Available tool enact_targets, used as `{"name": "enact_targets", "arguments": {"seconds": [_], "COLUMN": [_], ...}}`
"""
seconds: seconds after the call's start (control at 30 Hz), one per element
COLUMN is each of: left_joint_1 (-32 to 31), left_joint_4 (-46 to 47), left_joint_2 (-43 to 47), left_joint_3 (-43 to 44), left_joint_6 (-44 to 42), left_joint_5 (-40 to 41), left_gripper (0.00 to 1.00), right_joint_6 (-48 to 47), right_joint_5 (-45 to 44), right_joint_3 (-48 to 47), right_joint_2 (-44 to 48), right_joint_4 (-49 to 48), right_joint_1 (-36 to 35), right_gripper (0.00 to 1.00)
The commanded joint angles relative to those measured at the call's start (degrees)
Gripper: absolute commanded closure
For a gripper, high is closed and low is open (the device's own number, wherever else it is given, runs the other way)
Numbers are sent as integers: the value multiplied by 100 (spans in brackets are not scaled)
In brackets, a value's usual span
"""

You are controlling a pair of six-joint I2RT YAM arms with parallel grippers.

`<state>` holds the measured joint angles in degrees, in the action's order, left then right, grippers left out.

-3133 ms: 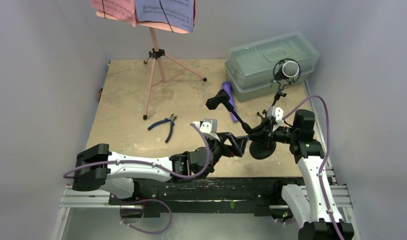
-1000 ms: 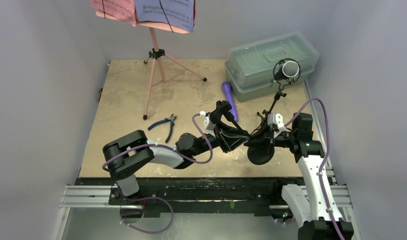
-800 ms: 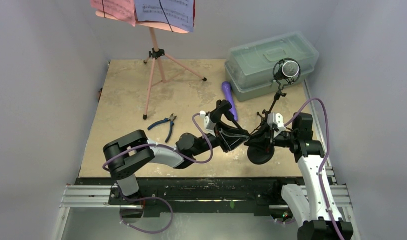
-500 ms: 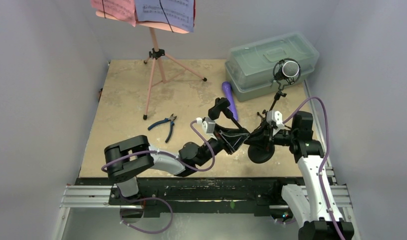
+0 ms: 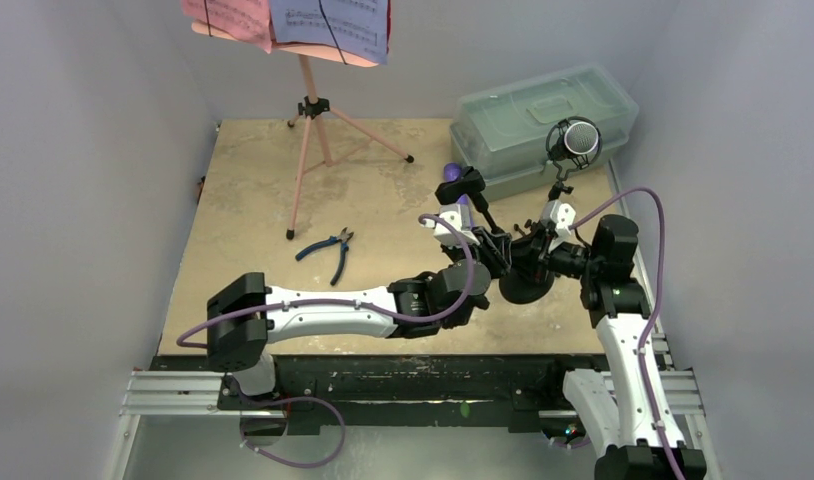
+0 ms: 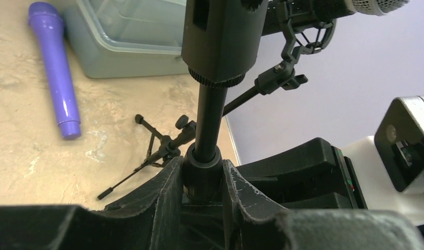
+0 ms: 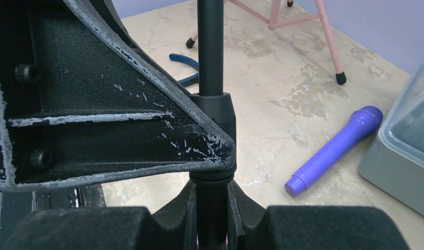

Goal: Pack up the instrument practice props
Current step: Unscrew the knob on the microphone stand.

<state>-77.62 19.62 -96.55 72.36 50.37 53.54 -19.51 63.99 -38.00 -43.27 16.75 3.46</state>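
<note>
A black mic support [image 5: 528, 287], with a round base and a clip on top [image 5: 469, 184], is tilted and held by both grippers. My left gripper [image 5: 497, 254] [image 6: 202, 176] is shut on a collar of its pole. My right gripper [image 5: 532, 258] [image 7: 212, 208] is shut on the same pole just below the left fingers [image 7: 111, 114]. The purple mic [image 5: 449, 173] [image 6: 56, 67] [image 7: 335, 148] lies on the table, partly hidden behind the clip. The black silver-headed mic [image 5: 581, 140] stands on a small tripod support [image 6: 160, 151]. The pink music rack [image 5: 309, 110] holds printed sheets [image 5: 328, 20] at the back left.
A translucent greenish lidded box [image 5: 543, 118] [image 6: 132, 47] sits at the back right, close behind the mics. Blue-handled pliers [image 5: 330, 247] [image 7: 185, 61] lie left of centre. The rack's pink legs [image 7: 324, 41] spread across the back left of the table.
The left arm has stretched out to the right. The held support has shifted right and back, its clip now in front of the box and over the purple mic. The left gripper has shut on the pole; the right grip is unchanged.
</note>
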Motion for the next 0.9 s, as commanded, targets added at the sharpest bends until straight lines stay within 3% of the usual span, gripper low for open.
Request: {"name": "enact_targets", "arguments": {"seconds": [0.0, 0.07, 0.1, 0.23, 0.33, 0.43, 0.53, 0.7, 0.87], "left_joint_1": [-147, -148, -148, -148, -148, -141, -139, -77, 347], "left_joint_4": [-547, -471, -426, -72, 258, 789, 1567, 3189, 3970], "left_joint_2": [-12, 10, 39, 315, 647, 1109, 1627, 2424, 2647], "left_joint_3": [586, 544, 500, 155, -377, -1153, -2104, -3570, -3996], "left_joint_6": [679, 521, 427, -148, -697, -1255, -2073, -3066, -3200], "left_joint_5": [213, 137, 82, -158, -428, -924, -1980, -3661, -4636], "left_gripper": [100, 100, 92, 44, 24, 14, 9, 6, 8], "right_joint_6": [338, 365, 368, 394, 387, 382, 297, -392, -1210], "right_joint_5": [-366, -346, -325, -177, -82, 46, 240, 824, 1383], "right_joint_3": [82, 82, 78, 57, 31, 11, -19, -148, -278], "right_joint_2": [19, 19, 20, 13, 26, 26, 28, -8, -3], "right_joint_4": [-193, -207, -205, -192, -168, -132, -41, 558, 1262], "right_joint_1": [-48, -48, -48, -48, -48, -48, -48, -47, -47], "right_gripper": [100, 100, 100, 100, 100, 100, 100, 100, 100]}}
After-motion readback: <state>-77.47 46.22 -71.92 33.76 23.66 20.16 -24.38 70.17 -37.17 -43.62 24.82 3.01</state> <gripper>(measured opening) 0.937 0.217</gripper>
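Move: Between the left fingertips sits the stand's knob, the black collar on the rod; from the right hand, which holds the rod just underneath, it is about 4 cm up, 1 cm forward and 1 cm left. From the left hand, the mic clip is roughly 8 cm ahead, 7 cm left and 12 cm up; the stand base is some 8 cm back, 6 cm right and 15 cm down. The purple microphone lies about 14 cm ahead, 6 cm left and 22 cm below. Letting go of the knob, the left hand spreads its fingers almost fully, then draws about 9 cm back and 6 to 7 cm left, sinking some 3 cm, while it turns roughly 30 degrees clockwise and tilts its fingers upward. The right hand keeps its grip on the rod below the collar, eases down slightly, then starts back by 2 to 3 cm. ##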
